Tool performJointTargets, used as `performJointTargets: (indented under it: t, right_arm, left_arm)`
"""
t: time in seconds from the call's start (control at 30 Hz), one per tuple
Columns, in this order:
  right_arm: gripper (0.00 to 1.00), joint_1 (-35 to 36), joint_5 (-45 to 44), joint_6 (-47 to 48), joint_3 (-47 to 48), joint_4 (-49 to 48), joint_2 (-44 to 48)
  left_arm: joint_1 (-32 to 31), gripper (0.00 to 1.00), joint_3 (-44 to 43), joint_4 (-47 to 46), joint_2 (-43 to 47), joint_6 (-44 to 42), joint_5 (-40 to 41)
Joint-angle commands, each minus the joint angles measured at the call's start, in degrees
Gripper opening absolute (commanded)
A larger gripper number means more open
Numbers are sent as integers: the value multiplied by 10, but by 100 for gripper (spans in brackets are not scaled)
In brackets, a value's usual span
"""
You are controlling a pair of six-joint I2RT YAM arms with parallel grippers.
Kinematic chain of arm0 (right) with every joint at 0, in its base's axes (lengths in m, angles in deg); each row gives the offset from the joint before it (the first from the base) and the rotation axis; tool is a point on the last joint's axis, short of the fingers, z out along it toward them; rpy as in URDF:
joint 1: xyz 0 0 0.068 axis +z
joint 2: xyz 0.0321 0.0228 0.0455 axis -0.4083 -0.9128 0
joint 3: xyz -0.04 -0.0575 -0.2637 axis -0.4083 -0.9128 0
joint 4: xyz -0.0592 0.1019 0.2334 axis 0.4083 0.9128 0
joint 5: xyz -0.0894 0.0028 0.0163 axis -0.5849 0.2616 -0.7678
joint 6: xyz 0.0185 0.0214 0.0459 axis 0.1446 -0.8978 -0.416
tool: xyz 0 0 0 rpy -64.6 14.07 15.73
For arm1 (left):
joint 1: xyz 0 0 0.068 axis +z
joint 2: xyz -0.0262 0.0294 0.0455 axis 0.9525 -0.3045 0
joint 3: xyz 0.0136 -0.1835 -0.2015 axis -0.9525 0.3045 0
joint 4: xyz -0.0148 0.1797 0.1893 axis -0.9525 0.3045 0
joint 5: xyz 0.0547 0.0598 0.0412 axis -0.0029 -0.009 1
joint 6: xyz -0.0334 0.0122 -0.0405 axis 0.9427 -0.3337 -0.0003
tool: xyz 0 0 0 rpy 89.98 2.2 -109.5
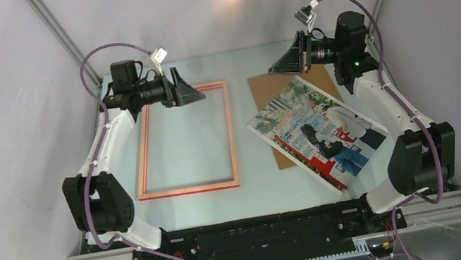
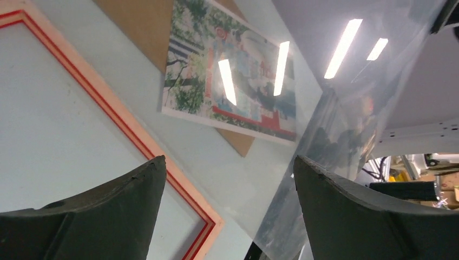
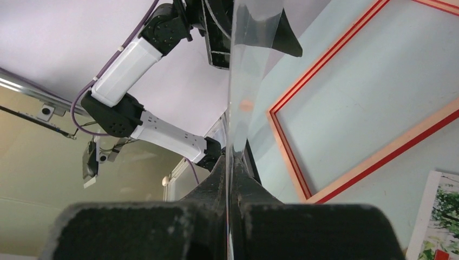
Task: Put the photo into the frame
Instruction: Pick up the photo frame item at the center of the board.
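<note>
The frame (image 1: pixel 188 189) lies flat at the table's left with its pale orange back up and a red inner edge; it also shows as frame (image 2: pixel 124 122) and frame (image 3: pixel 379 157). The photo (image 1: pixel 317 132) lies picture side up on the right, askew across a brown backing board (image 1: pixel 270 87); it is seen again as photo (image 2: pixel 233 81). My right gripper (image 1: pixel 274 68) (image 3: pixel 231 162) is shut on the edge of a clear sheet (image 3: pixel 251 49), held upright above the table. My left gripper (image 1: pixel 196 93) (image 2: pixel 229 160) stands open over the frame's far right corner, with the clear sheet (image 2: pixel 346 124) reaching in between its fingers.
The backing board (image 2: pixel 141 24) reaches past the photo at its far and near-left sides. White walls close in on the left, the right and the back. The black base rail (image 1: pixel 266 227) runs along the near edge.
</note>
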Motion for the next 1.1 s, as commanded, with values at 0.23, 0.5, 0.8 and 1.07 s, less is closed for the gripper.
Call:
performJointTargets:
  t: [0.23,0.5,0.8,1.07]
  right_arm:
    - [0,13,-26,-48,-73,-134,35]
    - [0,31,-82,-18,-109,-122,38]
    - [0,42,-116,-5,-150,-140,30]
    - [0,43,-121,-6,-180,-169,8]
  left_arm:
    - [0,86,9,-115,4,94,-97]
    - [0,72,33,-137,25,136,-104]
    - [0,54,43,-157,33,163,-118]
    - [0,45,45,-179,41,198,-136]
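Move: The clear sheet, already pinched along its right edge by the right gripper, has its middle about 12 cm to the right of the open left gripper, 4 cm ahead and some 7 cm above. From the right gripper that middle is 13 cm left, 7 cm ahead and 2 cm below. The wooden frame lies 9 cm left of the left gripper, level fore and aft, 25 cm down. The photo is 14 cm right of the right gripper, 2 cm back, 35 cm down. Close the left gripper to about half its opening around the clear sheet's left edge, without clamping yet, while the hand rises about 2 cm and tips its fingertips up roughly 10 degrees. Meanwhile lower the right gripper about 8 cm, keeping its pinch on the sheet and turning slightly clockwise, so the sheet's high right end comes down. ##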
